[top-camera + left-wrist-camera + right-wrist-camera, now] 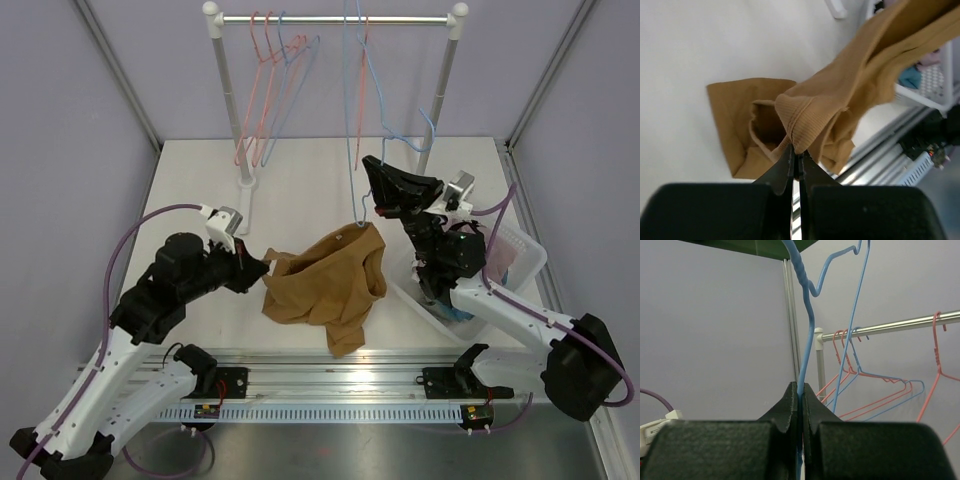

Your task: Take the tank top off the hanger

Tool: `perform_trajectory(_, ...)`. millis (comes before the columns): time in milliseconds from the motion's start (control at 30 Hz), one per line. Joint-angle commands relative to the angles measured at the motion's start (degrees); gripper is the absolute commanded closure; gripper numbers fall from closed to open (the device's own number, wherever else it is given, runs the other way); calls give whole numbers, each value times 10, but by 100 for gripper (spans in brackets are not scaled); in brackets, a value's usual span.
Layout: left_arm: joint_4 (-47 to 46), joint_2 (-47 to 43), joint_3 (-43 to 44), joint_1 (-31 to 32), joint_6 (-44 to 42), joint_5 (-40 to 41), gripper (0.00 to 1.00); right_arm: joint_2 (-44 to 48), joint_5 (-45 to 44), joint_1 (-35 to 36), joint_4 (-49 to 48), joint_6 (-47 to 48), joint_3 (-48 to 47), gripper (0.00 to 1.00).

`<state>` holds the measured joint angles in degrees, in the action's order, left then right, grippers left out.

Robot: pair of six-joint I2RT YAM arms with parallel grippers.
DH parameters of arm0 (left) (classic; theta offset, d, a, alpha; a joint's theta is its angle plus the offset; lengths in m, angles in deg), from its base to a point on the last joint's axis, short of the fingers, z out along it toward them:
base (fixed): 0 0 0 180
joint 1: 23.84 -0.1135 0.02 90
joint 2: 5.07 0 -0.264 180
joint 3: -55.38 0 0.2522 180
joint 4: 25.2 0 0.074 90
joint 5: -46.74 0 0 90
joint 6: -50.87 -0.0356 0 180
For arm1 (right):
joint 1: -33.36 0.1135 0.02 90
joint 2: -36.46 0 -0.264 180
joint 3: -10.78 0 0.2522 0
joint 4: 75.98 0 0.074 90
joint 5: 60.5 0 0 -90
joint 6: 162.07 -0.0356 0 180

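The tan tank top [330, 285] lies bunched on the table, and its upper corner rises to the low end of a blue wire hanger [349, 110]. My left gripper [262, 268] is shut on the top's left ribbed edge. In the left wrist view the gripper [796, 157] pinches a fold of the fabric [840, 95] and holds it off the table. My right gripper [372, 172] is raised above the top and shut on the hanger. In the right wrist view the gripper [801, 390] clamps the blue wire [807, 325].
A white clothes rack [330, 18] stands at the back with several pink and blue hangers [275, 90], and its left post foot [247, 182] rests on the table. A white basket [515, 265] holding clothes sits at the right, beside the right arm.
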<state>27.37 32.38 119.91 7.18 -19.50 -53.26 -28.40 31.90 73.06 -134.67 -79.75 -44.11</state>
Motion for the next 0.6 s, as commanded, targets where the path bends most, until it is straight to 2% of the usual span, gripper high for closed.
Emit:
perform_trajectory(0,-53,11,-4,-2,-7,-139,100,-46,-20,2,-169,-16,-47,100)
perform_trajectory(67,-51,16,-9,-2,-6,-133,100,-61,-6,3,-169,-7,-67,100)
perform_trajectory(133,-30,15,-8,-2,-11,-82,100,-59,-19,4,-163,-3,-74,100)
perform_trajectory(167,-17,15,-6,-2,-11,-18,100,-40,-47,6,-144,10,-75,100)
perform_trajectory(200,10,15,-1,-2,-10,19,100,-17,-68,6,-46,13,-74,100)
perform_trajectory(233,23,15,5,-2,-10,60,100,49,-95,6,40,13,-85,100)
perform_trajectory(267,39,17,8,-2,-8,147,100,84,-158,6,152,-15,-107,100)
perform_trajectory(300,59,18,9,-2,-8,178,100,114,-185,6,437,-42,-140,100)
perform_trajectory(333,63,19,9,-2,-10,199,100,136,-208,6,561,-61,-226,100)
perform_trajectory(400,57,22,4,-2,-22,221,100,142,-220,6,780,-61,-276,100)
perform_trajectory(467,43,25,-6,-2,-30,209,100,153,-239,6,845,-67,-287,100)
perform_trajectory(500,23,26,-9,-2,-36,188,100,151,-257,6,915,-70,-293,100)
perform_trajectory(567,12,25,-13,-3,-36,170,100,121,-306,6,984,-71,-331,100)
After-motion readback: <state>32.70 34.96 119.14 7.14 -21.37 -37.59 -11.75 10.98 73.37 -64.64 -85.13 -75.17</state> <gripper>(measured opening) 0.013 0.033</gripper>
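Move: The right hand grips the blue hanger, whose lower end still reaches the brown tank top's raised edge; the tank top's middle lies about 10 cm left of this hand, 4 cm back and some 35 cm below. The white basket is about 26 cm to its right, 5 cm farther out and 40 cm below. From the left hand, which pinches one end, the tank top's middle is about 14 cm right, 2 cm ahead and 14 cm down. Right hand edges forward-left, then sweeps hanger some 11 cm right and up, left still pinching tank top, moving left. ##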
